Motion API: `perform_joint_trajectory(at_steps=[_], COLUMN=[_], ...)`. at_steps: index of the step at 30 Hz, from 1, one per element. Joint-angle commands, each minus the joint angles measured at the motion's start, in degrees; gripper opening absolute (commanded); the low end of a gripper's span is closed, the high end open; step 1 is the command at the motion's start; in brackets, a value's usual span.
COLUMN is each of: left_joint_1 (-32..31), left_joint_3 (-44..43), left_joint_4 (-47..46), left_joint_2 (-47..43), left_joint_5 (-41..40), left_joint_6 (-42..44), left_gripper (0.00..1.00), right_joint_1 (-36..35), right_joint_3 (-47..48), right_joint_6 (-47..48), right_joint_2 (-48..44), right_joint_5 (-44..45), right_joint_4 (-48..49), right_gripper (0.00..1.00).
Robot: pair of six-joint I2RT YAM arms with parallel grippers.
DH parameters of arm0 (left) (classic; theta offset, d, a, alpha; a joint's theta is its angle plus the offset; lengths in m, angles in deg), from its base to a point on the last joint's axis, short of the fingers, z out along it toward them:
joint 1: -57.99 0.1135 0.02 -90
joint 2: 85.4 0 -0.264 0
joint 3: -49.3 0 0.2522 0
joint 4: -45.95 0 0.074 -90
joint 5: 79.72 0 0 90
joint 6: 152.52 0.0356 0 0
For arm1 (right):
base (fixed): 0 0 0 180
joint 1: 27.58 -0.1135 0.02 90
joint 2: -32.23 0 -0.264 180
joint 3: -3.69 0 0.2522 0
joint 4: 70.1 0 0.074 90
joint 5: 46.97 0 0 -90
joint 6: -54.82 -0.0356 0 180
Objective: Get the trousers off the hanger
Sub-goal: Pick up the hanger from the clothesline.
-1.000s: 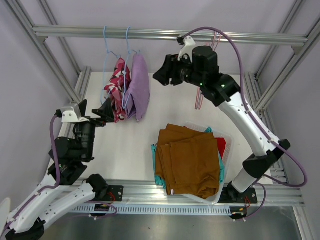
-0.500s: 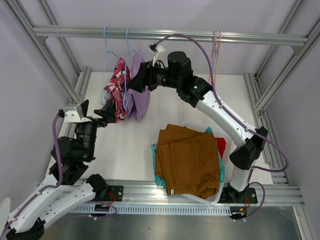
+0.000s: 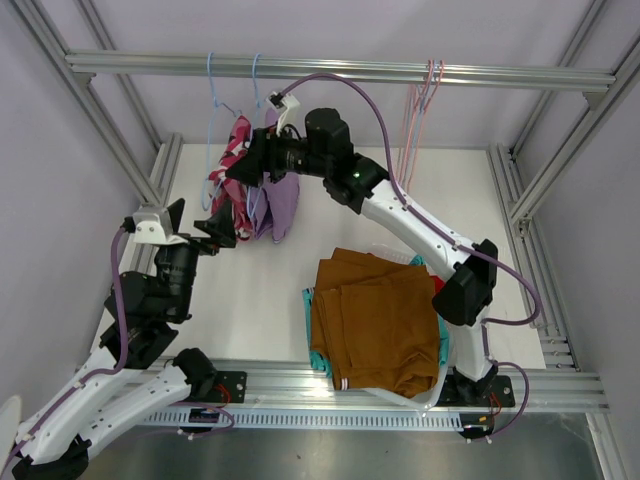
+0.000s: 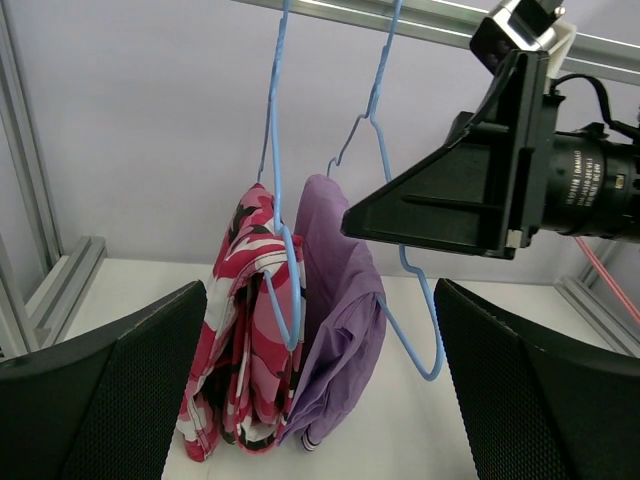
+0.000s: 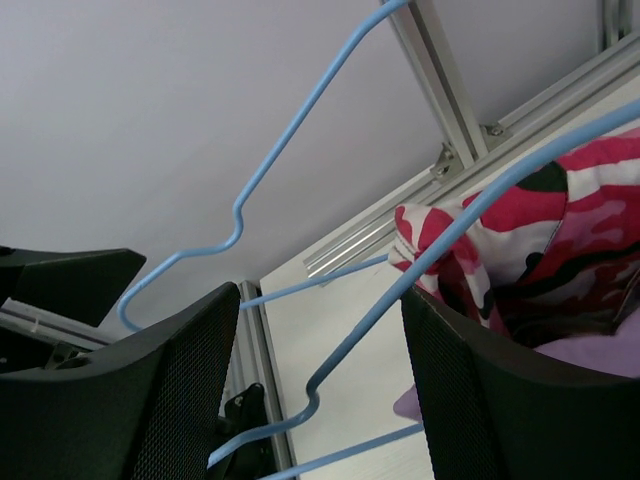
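Note:
Two trousers hang folded on blue hangers [image 4: 275,150] from the top rail: a pink-white-black camouflage pair [image 4: 245,320] and a lilac pair [image 4: 340,320] to its right. My right gripper [image 3: 240,168] is up at these hangers, open. In the right wrist view a blue hanger wire [image 5: 440,250] crosses the gap of the right gripper [image 5: 320,380] without being clamped, with camouflage cloth [image 5: 560,220] beside the right finger. My left gripper [image 4: 320,400] is open, low in front of both pairs and apart from them. Rust-brown trousers [image 3: 375,320] lie on top in the basket.
A clear basket [image 3: 443,372] at the front right holds the rust-brown pair over teal [image 3: 318,362] and red [image 3: 443,292] cloth. Bare pink hangers [image 3: 420,100] hang at the rail's right. Aluminium frame posts [image 3: 110,130] stand on both sides of the white table [image 3: 260,290].
My right arm has swung left from the pink hangers to the blue hangers holding the trousers, and its jaws have widened. The left arm has hardly moved.

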Motion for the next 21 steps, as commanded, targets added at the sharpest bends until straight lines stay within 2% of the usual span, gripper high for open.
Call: perform_joint_trajectory(at_steps=[1, 8, 11, 12, 17, 18, 20, 21], left_joint_1=[0.7, 0.6, 0.6, 0.6, 0.6, 0.6, 0.6, 0.6], left_joint_3=[-0.5, -0.9, -1.0, -1.1, -1.0, -1.0, -0.9, -0.8], left_joint_4=[0.1, 0.9, 1.0, 1.0, 1.0, 1.2, 1.2, 1.2], left_joint_2=[0.6, 1.1, 1.0, 0.9, 1.0, 1.0, 1.0, 1.1], left_joint_5=[2.1, 4.4, 4.5, 4.5, 5.0, 5.0, 5.0, 5.0], left_joint_6=[-1.4, -1.1, -1.0, -1.0, -1.0, -1.1, -1.0, -0.9], left_gripper=[0.99, 0.99, 0.99, 0.99, 0.99, 0.99, 0.99, 1.00], right_joint_1=[-0.2, 0.7, 1.0, 1.4, 1.9, 2.1, 2.3, 2.3], right_joint_3=[4.8, 5.9, 5.1, 4.6, 1.7, 1.1, 0.8, 0.4], right_joint_6=[-0.5, -1.7, -2.5, -3.4, -5.2, -5.4, -6.0, -5.9], right_joint_2=[1.9, 3.9, 3.9, 3.8, 2.9, 2.5, 2.2, 1.8], right_joint_5=[-0.6, -1.3, -1.5, -1.8, -2.4, -2.5, -2.8, -2.8], right_joint_4=[5.1, 8.9, 9.6, 11.8, 15.6, 15.9, 16.6, 16.7], right_gripper=[0.70, 0.69, 0.64, 0.56, 0.35, 0.26, 0.19, 0.12])
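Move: The near side wire of the purple trousers' blue hanger is already between the right hand's open fingers, about 2 cm ahead of the hand point and level with it. The purple trousers hang about 7 cm ahead, 3 cm right and 8 cm lower; the patterned trousers about 6 cm ahead, 5 cm left and 10 cm lower. From the left hand that wire is about 8 cm ahead, 6 cm right and 3 cm higher. The right fingertips close from wide open to nearly shut and pinch the near side wire of the purple trousers' hanger. The hand first edges forward about 2.5 cm onto the wire, rising some 1.5 cm and dipping back as the fingers close. The open left hand drifts about 1.5 cm right. ##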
